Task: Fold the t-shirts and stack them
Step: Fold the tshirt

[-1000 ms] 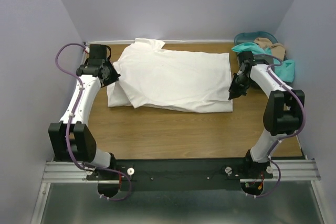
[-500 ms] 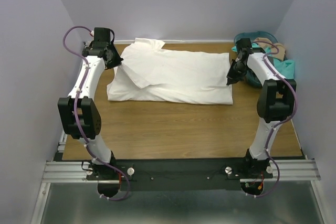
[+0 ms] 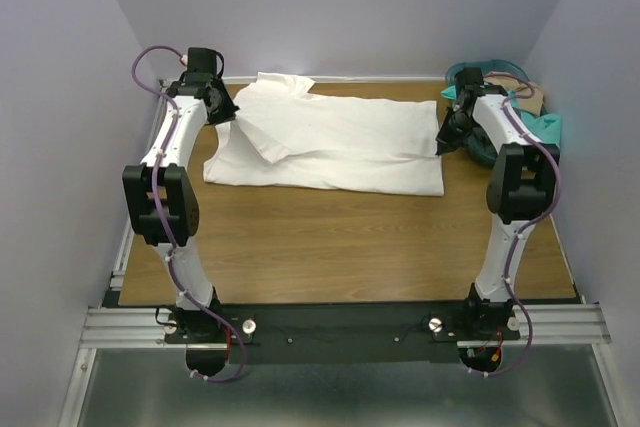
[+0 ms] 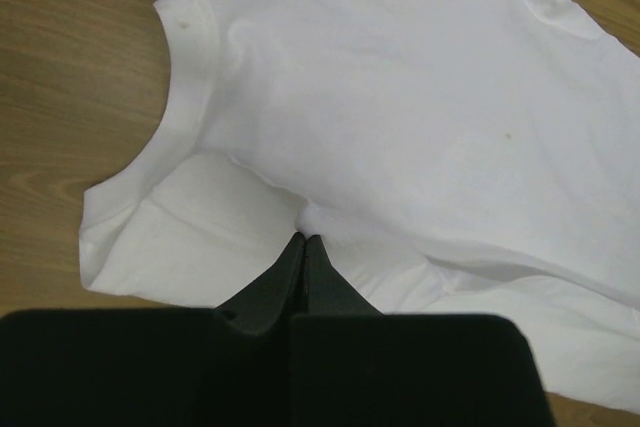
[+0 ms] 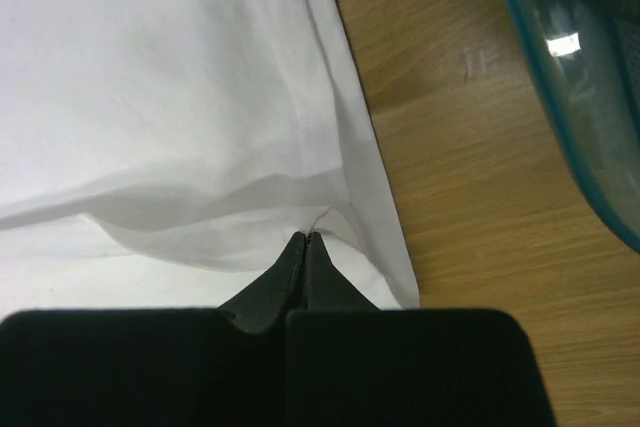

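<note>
The large white t-shirt (image 3: 340,147) lies spread across the far half of the wooden table. My left gripper (image 3: 233,119) is shut on a pinch of its fabric at the left side, just below the collar (image 4: 190,57). The fingertips (image 4: 303,239) meet on a white fold. My right gripper (image 3: 442,144) is shut on the shirt's lifted right edge, and in the right wrist view its tips (image 5: 306,236) pinch the fabric beside the hem (image 5: 330,97). A teal t-shirt (image 3: 545,129) and a tan t-shirt (image 3: 530,95) hang from the basket at the back right.
The round teal plastic basket (image 3: 468,71) stands in the back right corner, its rim (image 5: 560,117) close to my right gripper. Bare wooden table (image 3: 340,237) runs between the shirt and the arm bases. Walls close in the table on three sides.
Both arms have swung toward the far wall with the shirt's edges pinched. The white shirt's near part has been drawn back, so it now covers less of the table.
</note>
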Available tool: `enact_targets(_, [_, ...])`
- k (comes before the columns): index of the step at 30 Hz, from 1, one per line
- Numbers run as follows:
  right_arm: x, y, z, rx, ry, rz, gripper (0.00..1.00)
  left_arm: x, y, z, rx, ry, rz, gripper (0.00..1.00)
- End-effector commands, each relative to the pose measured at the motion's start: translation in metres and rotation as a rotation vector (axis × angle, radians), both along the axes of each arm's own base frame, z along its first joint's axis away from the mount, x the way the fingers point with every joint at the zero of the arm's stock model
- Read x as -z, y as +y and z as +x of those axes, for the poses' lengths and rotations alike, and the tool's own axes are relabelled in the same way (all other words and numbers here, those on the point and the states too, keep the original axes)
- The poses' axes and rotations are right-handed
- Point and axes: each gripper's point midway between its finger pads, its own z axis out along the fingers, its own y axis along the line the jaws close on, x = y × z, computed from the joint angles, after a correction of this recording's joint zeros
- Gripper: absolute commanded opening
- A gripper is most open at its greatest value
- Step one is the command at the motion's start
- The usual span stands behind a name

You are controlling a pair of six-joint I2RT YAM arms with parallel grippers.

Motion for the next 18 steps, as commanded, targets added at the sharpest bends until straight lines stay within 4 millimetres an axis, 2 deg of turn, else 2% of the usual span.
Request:
enact_targets(1, [0.009, -0.008, 0.013, -0.002, 0.01, -0.032, 0.0, 0.001, 0.001, 0.02, 0.029, -0.013, 0.009, 0.0])
enact_targets(4, [0.014, -0.009, 0.02, -0.001, 0.009, -0.035, 0.0, 0.012, 0.002, 0.027, 0.028, 0.01, 0.019, 0.0])
enact_targets(8, [0.021, -0.009, 0.025, 0.005, 0.016, -0.035, 0.0, 0.013, -0.001, 0.044, 0.042, -0.021, 0.002, 0.0])
enact_targets(9, [0.022, -0.009, 0.026, 0.008, 0.016, -0.035, 0.0, 0.022, -0.003, 0.047, 0.048, -0.006, -0.002, 0.0])
enact_targets(11, [0.02, -0.012, 0.031, 0.018, 0.006, -0.055, 0.02, 0.02, -0.005, 0.058, 0.054, -0.026, -0.016, 0.03])
enact_targets(13, [0.018, -0.012, 0.035, 0.016, -0.005, -0.051, 0.13, 0.028, -0.008, 0.066, 0.063, -0.022, -0.026, 0.26])
enact_targets(14, [0.012, -0.01, 0.04, 0.011, -0.025, -0.045, 0.32, 0.023, -0.007, 0.073, 0.06, -0.042, -0.03, 0.53])
enact_targets(16, [0.002, -0.005, 0.046, -0.018, -0.055, -0.016, 0.55, 0.019, -0.009, 0.078, 0.065, -0.061, -0.04, 0.76])
enact_targets(17, [-0.005, 0.0, 0.051, -0.052, -0.079, 0.004, 0.62, 0.015, -0.01, 0.08, 0.068, -0.077, -0.046, 0.78])
enact_targets(18, [-0.008, 0.001, 0.051, -0.062, -0.086, 0.009, 0.64, 0.01, -0.011, 0.079, 0.072, -0.088, -0.05, 0.79])
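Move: Both hands hold the t-shirt's near edge. The left hand's landing spot on the shirt's body is about 4 cm ahead and 10 cm below; the flap at the far edge is some 15 cm ahead and 12 cm right. The right hand's spot is roughly 2 cm ahead and 4 cm below it; the near-right corner lies about 11 cm back and 1 cm right, the clothes bin some 10 cm ahead and 16 cm right. Both hands sink forward over the shirt, left about 7 cm, right 4, opening to release its edge. ##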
